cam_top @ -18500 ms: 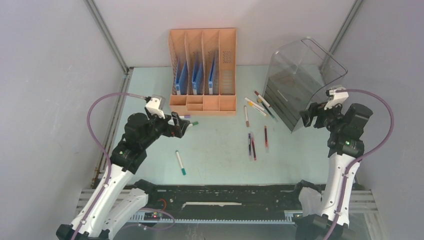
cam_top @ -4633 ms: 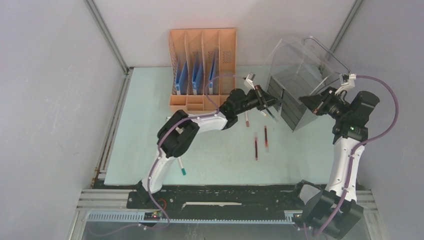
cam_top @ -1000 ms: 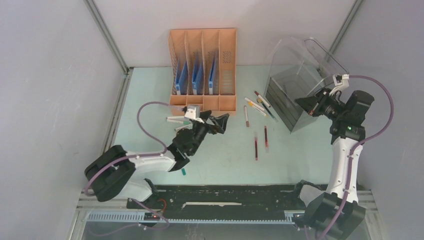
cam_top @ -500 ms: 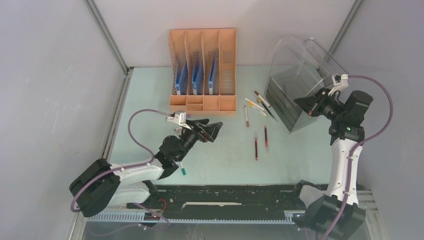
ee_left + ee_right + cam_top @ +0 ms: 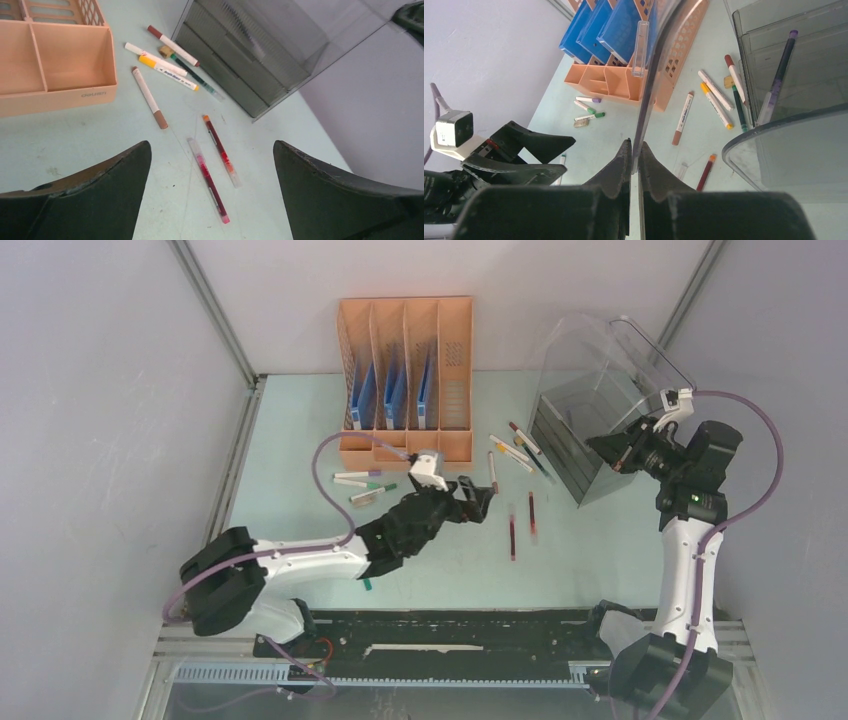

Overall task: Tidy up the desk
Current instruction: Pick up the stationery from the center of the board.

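Observation:
The desk (image 5: 290,440) is a pale mint-green tabletop. My left gripper (image 5: 478,498) hovers open over its middle, empty. In the left wrist view the left gripper (image 5: 211,145) frames two red pens (image 5: 209,180) lying on the desk, also visible from above as red pens (image 5: 512,535). A brown marker (image 5: 149,97) and a cluster of markers (image 5: 167,72) lie further back. My right gripper (image 5: 602,447) is shut on the thin clear flap (image 5: 646,85) of the smoky drawer bin (image 5: 600,390), holding it raised. A purple pen (image 5: 779,75) lies inside the bin.
An orange file rack (image 5: 405,370) with blue folders stands at the back. Three markers (image 5: 362,485) lie left of my left wrist. A green-tipped pen (image 5: 368,585) pokes out under the left arm. Grey walls enclose the desk; a black rail (image 5: 450,635) runs along the front.
My left arm has swung to the right across the desk, its open gripper now near the red pens. The right gripper has closed on the flap.

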`<act>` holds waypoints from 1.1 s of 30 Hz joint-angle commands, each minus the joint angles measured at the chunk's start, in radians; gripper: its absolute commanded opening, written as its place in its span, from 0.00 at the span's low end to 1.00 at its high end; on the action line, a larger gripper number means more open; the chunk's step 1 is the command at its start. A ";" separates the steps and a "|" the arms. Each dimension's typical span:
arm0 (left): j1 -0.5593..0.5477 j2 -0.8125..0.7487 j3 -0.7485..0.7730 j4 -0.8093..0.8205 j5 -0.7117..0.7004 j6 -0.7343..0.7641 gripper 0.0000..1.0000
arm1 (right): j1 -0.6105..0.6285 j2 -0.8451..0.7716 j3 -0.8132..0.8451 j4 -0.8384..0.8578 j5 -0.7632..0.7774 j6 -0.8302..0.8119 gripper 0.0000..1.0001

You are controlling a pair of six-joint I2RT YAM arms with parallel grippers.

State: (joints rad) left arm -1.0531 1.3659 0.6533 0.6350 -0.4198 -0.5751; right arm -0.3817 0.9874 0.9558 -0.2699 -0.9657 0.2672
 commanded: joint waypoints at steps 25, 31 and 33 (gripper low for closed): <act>-0.153 0.649 0.764 -0.900 -0.068 -0.134 0.64 | 0.023 -0.052 0.020 0.019 -0.017 -0.057 0.10; -0.155 0.695 0.833 -0.951 -0.071 -0.125 0.64 | 0.021 -0.055 0.020 0.017 -0.014 -0.058 0.10; -0.156 0.721 0.877 -0.988 -0.079 -0.126 0.62 | 0.021 -0.055 0.020 0.017 -0.014 -0.058 0.10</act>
State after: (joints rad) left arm -1.2060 2.0518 1.4368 -0.2871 -0.4911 -0.6918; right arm -0.3752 0.9760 0.9562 -0.2886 -0.9325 0.2470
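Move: The pink-ended red pen, the piece of stationery at the centre of the board, lies some 10 cm to the left hand's right, level with it fore and aft, and about 19 cm below. The orange-ended red pen is about 4 cm farther right of that pen and 4 cm farther out; the brown marker sits roughly 15 cm farther out and 4 cm left of it. From the right hand the pink-ended pen is about 15 cm left, 9 cm back and 29 cm below. Down to the pink-ended red pen comes the left hand, sinking about 16 cm while going some 10 cm to the right, quickly first and then easing off. The wrist tips and rolls until the nearly level fingers point steeply down, about 45 degrees, and the wide-open fingers narrow to roughly two thirds, one on each side of the pen's near half, without pinching it. ##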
